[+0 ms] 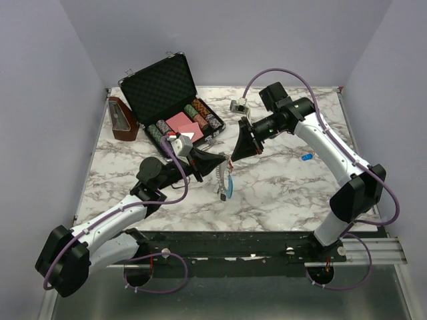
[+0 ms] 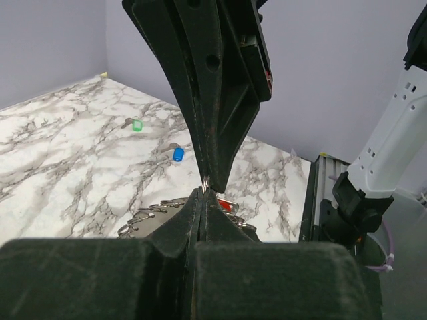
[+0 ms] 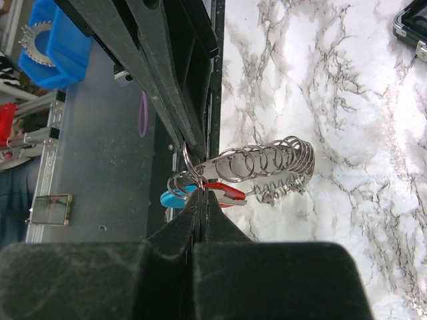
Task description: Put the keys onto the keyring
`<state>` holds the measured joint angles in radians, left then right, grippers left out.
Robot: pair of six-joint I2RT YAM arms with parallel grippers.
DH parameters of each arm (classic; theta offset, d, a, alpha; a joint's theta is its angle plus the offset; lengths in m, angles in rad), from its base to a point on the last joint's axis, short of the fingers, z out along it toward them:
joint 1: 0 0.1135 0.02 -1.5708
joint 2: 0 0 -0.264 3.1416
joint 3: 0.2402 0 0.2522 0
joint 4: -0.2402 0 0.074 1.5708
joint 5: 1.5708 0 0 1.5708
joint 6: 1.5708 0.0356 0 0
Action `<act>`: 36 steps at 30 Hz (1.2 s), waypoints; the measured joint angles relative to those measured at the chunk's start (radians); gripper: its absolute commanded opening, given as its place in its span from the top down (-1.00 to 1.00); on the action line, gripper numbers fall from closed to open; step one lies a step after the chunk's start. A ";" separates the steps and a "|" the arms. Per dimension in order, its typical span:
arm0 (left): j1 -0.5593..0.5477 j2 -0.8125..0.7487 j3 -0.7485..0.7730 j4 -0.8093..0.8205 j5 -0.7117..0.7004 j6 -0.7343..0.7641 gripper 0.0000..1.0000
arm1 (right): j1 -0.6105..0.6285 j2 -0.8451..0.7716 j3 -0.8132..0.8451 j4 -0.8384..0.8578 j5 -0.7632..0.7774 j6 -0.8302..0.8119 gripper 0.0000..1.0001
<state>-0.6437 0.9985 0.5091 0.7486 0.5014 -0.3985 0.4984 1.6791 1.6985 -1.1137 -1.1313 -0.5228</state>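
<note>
The keyring point(image 1: 222, 179), a silver coil with a bright blue section point(image 1: 230, 187), hangs above the table between my two grippers. My left gripper point(image 1: 223, 165) is shut on one of its wire loops point(image 2: 205, 181). My right gripper point(image 1: 233, 157) meets it tip to tip and is shut on a wire loop, with the red key point(image 3: 228, 191) just behind the fingertips. In the right wrist view the coil point(image 3: 273, 160) stretches away from my right gripper point(image 3: 202, 191), and the blue section point(image 3: 173, 198) shows behind the fingertips. A blue key point(image 1: 305, 157) lies loose on the table; it also shows in the left wrist view point(image 2: 177, 154).
An open black case point(image 1: 160, 83) with poker chips stands at the back left, a brown wooden object point(image 1: 122, 119) beside it. A green-headed key point(image 2: 137, 125) lies beyond the blue one. A small grey device point(image 1: 239, 105) sits on my right arm. The table's right rail point(image 2: 312, 200) is close.
</note>
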 measured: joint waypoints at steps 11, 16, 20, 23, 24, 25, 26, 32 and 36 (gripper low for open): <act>-0.002 0.026 -0.034 0.139 -0.031 -0.097 1.00 | 0.002 0.000 -0.030 0.044 -0.018 0.020 0.98; -0.002 0.063 -0.035 0.198 -0.034 -0.133 1.00 | 0.002 0.000 -0.036 0.054 -0.023 0.037 0.85; -0.002 0.066 -0.035 0.216 -0.034 -0.143 1.00 | 0.002 0.000 -0.037 0.059 -0.029 0.045 0.66; -0.002 0.066 -0.035 0.235 -0.041 -0.143 1.00 | 0.002 0.000 -0.037 0.057 -0.029 0.045 0.44; -0.002 0.066 -0.035 0.240 -0.043 -0.142 1.00 | 0.002 0.000 -0.037 0.055 -0.029 0.043 0.40; -0.002 0.066 -0.035 0.243 -0.044 -0.142 1.00 | 0.002 0.000 -0.036 0.051 -0.029 0.041 0.36; -0.001 0.066 -0.035 0.245 -0.045 -0.142 1.00 | 0.002 0.000 -0.034 0.046 -0.028 0.037 0.34; 0.000 0.066 -0.039 0.245 -0.045 -0.142 1.00 | 0.002 -0.002 0.027 0.016 -0.028 0.010 0.21; 0.000 0.066 -0.040 0.245 -0.045 -0.142 1.00 | 0.002 -0.004 0.063 0.017 -0.028 -0.002 0.19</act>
<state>-0.6434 1.0641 0.4690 0.9936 0.4568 -0.5404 0.5003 1.6752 1.7615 -1.0966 -1.1595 -0.5247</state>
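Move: The red key hangs at my right fingertips, roughly 1 cm below them. The keyring loop pinched by my left fingers is about 2 cm to my right hand's left, level with it. From the right hand, the rest of the coil lies some 3 cm forward and 4 cm below, and the light-blue band about 3 cm back and 6 cm below. For my left hand the red key is about 2 cm to its right and 1 cm below. I settle my right hand a touch lower beside the keyring loop, open its fingers from shut to under half, and then lift it about 3 cm, letting go with the open tips still close around the loops. My left hand keeps its pinch on the keyring, rising some 2 cm and rolling its left side down about 10 degrees. ##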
